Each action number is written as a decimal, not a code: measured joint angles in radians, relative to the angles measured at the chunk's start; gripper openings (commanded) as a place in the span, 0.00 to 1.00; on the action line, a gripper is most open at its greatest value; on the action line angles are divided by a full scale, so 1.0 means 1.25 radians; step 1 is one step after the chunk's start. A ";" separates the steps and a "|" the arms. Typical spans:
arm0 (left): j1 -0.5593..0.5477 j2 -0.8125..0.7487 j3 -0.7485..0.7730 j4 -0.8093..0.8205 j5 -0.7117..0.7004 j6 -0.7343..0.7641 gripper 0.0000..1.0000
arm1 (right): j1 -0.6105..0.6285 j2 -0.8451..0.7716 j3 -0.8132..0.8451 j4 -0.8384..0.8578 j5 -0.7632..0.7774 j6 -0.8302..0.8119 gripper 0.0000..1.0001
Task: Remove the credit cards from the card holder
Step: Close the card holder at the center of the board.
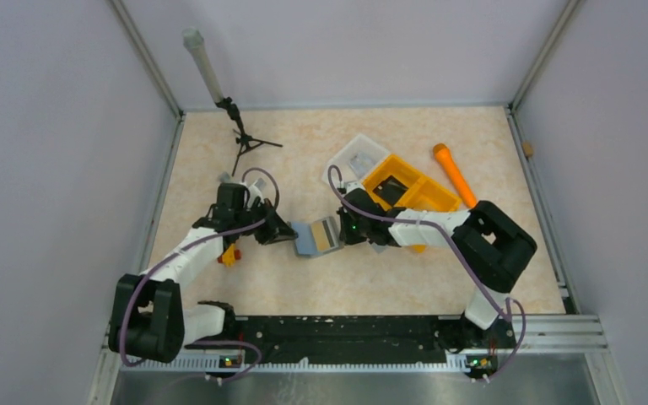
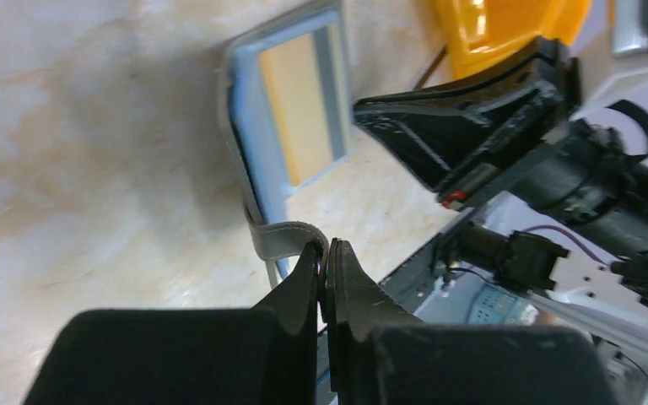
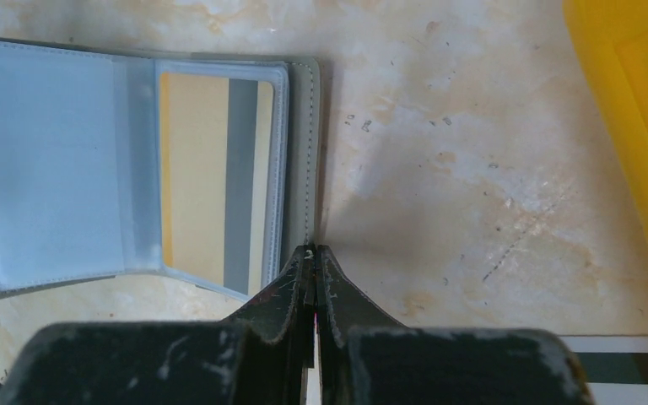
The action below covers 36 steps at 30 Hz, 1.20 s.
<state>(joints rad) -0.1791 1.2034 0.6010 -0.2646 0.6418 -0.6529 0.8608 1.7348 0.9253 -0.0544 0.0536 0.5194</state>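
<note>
The card holder [image 1: 306, 240] lies open on the table between the two arms, its pale blue inner panels up. A tan credit card [image 3: 194, 177] with a grey stripe sits in the clear sleeve of the right panel, also seen as the credit card [image 2: 299, 101] in the left wrist view. My left gripper [image 2: 326, 249] is shut on the holder's grey flap [image 2: 280, 237] at its left side. My right gripper [image 3: 312, 251] is shut on the grey cover edge [image 3: 306, 135] at the right side. In the top view the left gripper [image 1: 289, 234] and right gripper [image 1: 344, 232] flank the holder.
An orange two-compartment bin [image 1: 429, 196] stands just behind the right arm, with a clear tray [image 1: 359, 155] behind it and an orange marker-like stick [image 1: 454, 174] to its right. A small tripod stand [image 1: 245, 139] is at the back left. A small orange piece [image 1: 229, 256] lies under the left arm.
</note>
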 measured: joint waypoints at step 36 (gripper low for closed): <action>-0.231 0.454 -0.016 0.695 0.010 -0.220 0.48 | 0.002 -0.359 -0.201 0.064 0.116 0.096 0.01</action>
<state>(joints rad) -0.4675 1.7714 0.5804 0.6044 0.6544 -0.9279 0.8635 1.2861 0.6735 0.0261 0.1986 0.6392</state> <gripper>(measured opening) 0.345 0.009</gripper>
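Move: The left gripper still pinches the strap of the card holder's lifted left cover; the right half with the yellow card, where the cover must go, lies about 8 cm to its right, 3 cm ahead and 7 cm lower. The shut right fingertips are on the right edge, with that half's middle some 5 cm left and 1 cm ahead of them. A white card lies 11 cm to the right and 1 cm back from them, the orange box's middle about 17 cm right and 14 cm ahead. Bring the left gripper about 11 cm right with the strap, arching up 3 cm first, then down and slightly forward over the holder's right half to past its right edge, and start opening the fingers there. Hold the right fingertips, shut, by the edge, then lift them clear, up some 8 cm and off to the right. ##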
